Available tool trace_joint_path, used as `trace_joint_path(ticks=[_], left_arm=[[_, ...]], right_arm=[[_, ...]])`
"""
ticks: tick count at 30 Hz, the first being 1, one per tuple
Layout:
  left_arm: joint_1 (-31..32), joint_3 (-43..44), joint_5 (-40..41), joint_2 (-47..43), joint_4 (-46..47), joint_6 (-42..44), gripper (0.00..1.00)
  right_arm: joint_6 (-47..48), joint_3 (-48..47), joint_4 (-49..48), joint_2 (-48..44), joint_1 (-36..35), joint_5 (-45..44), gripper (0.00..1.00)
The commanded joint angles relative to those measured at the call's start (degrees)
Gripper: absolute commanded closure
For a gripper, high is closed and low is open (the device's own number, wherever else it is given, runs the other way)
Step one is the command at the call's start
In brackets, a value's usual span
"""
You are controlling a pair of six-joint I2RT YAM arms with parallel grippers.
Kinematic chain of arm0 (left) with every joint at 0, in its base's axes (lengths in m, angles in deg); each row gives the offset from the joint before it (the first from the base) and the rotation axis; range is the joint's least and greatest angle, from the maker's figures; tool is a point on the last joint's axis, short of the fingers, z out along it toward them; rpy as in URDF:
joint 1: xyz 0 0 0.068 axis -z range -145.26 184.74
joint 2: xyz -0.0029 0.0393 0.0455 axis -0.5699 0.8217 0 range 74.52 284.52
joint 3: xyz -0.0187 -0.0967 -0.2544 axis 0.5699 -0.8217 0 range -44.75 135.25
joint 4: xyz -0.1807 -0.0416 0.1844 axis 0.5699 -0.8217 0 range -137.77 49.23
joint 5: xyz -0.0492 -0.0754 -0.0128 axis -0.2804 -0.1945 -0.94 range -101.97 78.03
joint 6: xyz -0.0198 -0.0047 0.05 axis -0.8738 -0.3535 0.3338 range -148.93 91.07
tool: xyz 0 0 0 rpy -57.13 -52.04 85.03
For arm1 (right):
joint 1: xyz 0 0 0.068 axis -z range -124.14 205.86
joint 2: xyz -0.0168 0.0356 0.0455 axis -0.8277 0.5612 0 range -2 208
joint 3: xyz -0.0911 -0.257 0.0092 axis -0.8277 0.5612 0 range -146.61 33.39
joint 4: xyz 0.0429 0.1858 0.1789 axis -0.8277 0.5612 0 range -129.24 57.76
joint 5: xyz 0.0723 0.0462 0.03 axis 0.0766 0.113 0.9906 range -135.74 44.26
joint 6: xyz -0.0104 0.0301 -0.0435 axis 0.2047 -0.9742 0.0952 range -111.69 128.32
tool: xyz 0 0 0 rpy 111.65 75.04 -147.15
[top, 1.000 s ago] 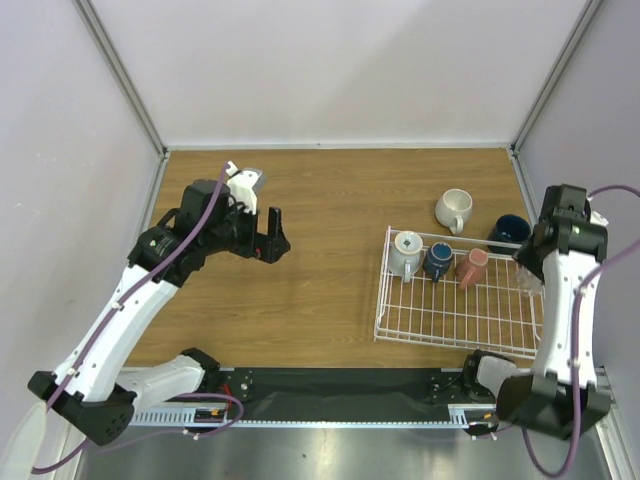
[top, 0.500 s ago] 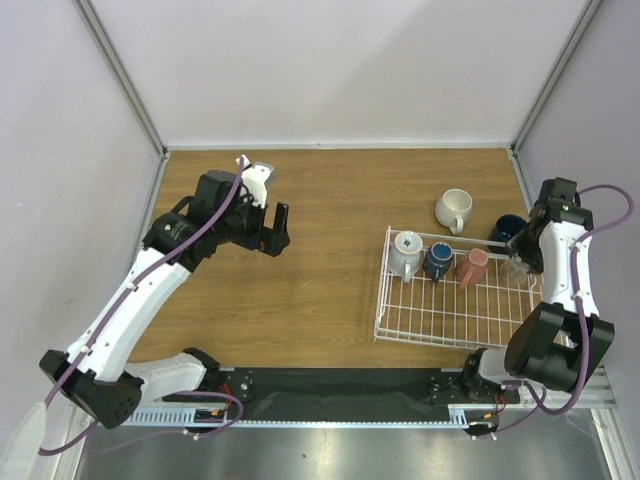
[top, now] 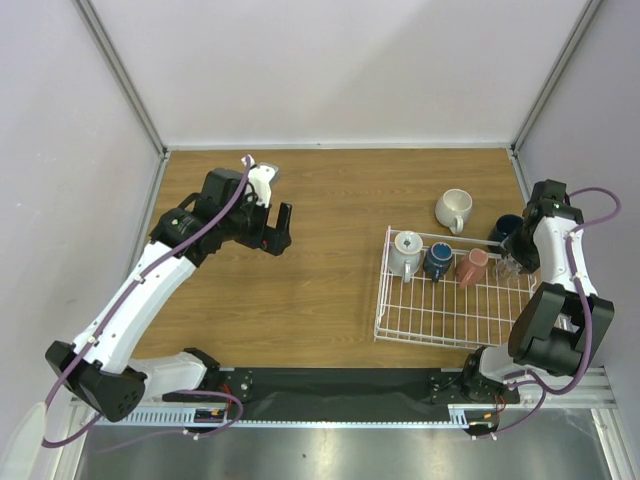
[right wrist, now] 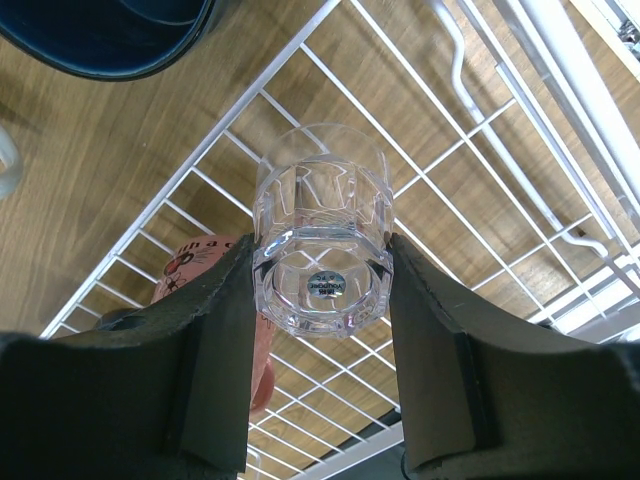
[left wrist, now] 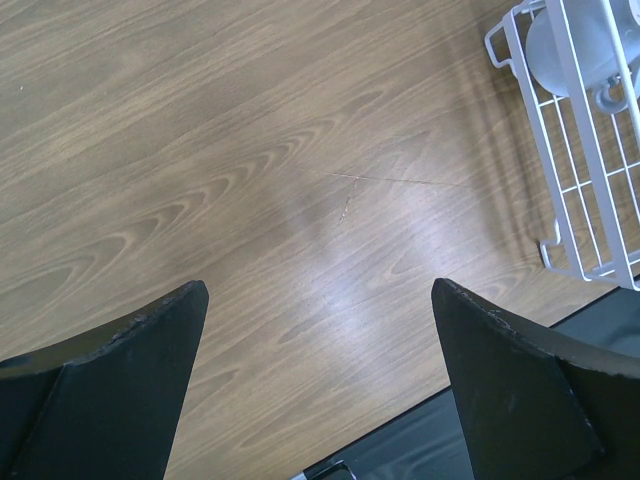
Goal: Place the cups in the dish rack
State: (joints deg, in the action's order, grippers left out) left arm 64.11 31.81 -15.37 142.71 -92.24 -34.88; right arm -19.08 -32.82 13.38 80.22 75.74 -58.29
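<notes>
My right gripper (right wrist: 320,290) is shut on a small clear glass (right wrist: 320,235), held over the wire grid of the white dish rack (right wrist: 570,75); in the top view the glass (top: 513,265) hangs at the rack's far right corner. In the dish rack (top: 380,300) a pale grey-blue mug (top: 407,252), a dark blue cup (top: 438,260) and a reddish-pink cup (top: 471,266) stand in a row at the back. A cream-white mug (top: 455,208) and another dark blue cup (top: 508,230) sit on the table behind the rack. My left gripper (top: 275,228) is open over bare wood.
In the left wrist view my open left gripper (left wrist: 320,300) sees the rack's corner (left wrist: 550,160) and the pale mug (left wrist: 570,40) at the upper right. The table's black front strip (top: 330,383) runs along the near edge. Grey walls enclose the table on three sides.
The right arm has folded back, carrying the glass from the rack's right edge toward its far right corner. The left gripper has shifted slightly away from me.
</notes>
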Motion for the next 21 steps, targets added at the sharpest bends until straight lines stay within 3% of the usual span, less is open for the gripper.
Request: trace_joint_path(ticks=[1,8,13,17,21], left_arm=[[-0.62,1.23,-0.64,-2.0,0.66,1.03,0.0],[-0.71,-0.09,-0.73,-3.58,0.49,1.12,0.0],[-0.71,-1.05,-0.73,-4.81,0.31,1.21,0.0],[-0.71,-1.67,-0.73,-5.87,0.22,1.12,0.0],[-0.71,-2.02,-0.3,-7.27,-0.22,1.38,0.0]], right_arm=[[-0.82,0.03,-0.86,0.31,-0.28,-0.54,0.8],[-0.81,0.12,0.03,0.49,-0.63,0.25,0.6],[-1.52,-1.1,1.77,0.23,-1.95,-0.62,0.36],[-2.4,-2.86,2.92,-0.39,-2.39,-0.45,0.27],[-3.89,-6.1,6.87,-0.65,-2.74,-2.29,0.25]])
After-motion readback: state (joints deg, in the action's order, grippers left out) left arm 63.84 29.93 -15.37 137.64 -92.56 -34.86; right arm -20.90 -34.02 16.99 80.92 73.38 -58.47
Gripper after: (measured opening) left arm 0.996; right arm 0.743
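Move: The right hand holds the upturned clear glass by its base end over the rack's far right part, the glass's middle about 3 cm below the hand point. The pink mug is about 9 cm to the left, level fore-and-aft; the blue mug is some 17 cm left and 1 cm farther out. The navy cup stands about 9 cm straight ahead, outside the rack. From the empty left hand the glass is roughly 50 cm right and 6 cm back, well below. The right finger pads let go of the clear glass, the half-open gripper spreading to about three-quarters open. The hand stays low over the rack, easing down barely half a centimetre before drifting about 1.5 cm left towards the pink mug and coming back up that same bit as the fingers part. The wide-open left hand drifts some 2 cm back, up and left, farther from the rack. ##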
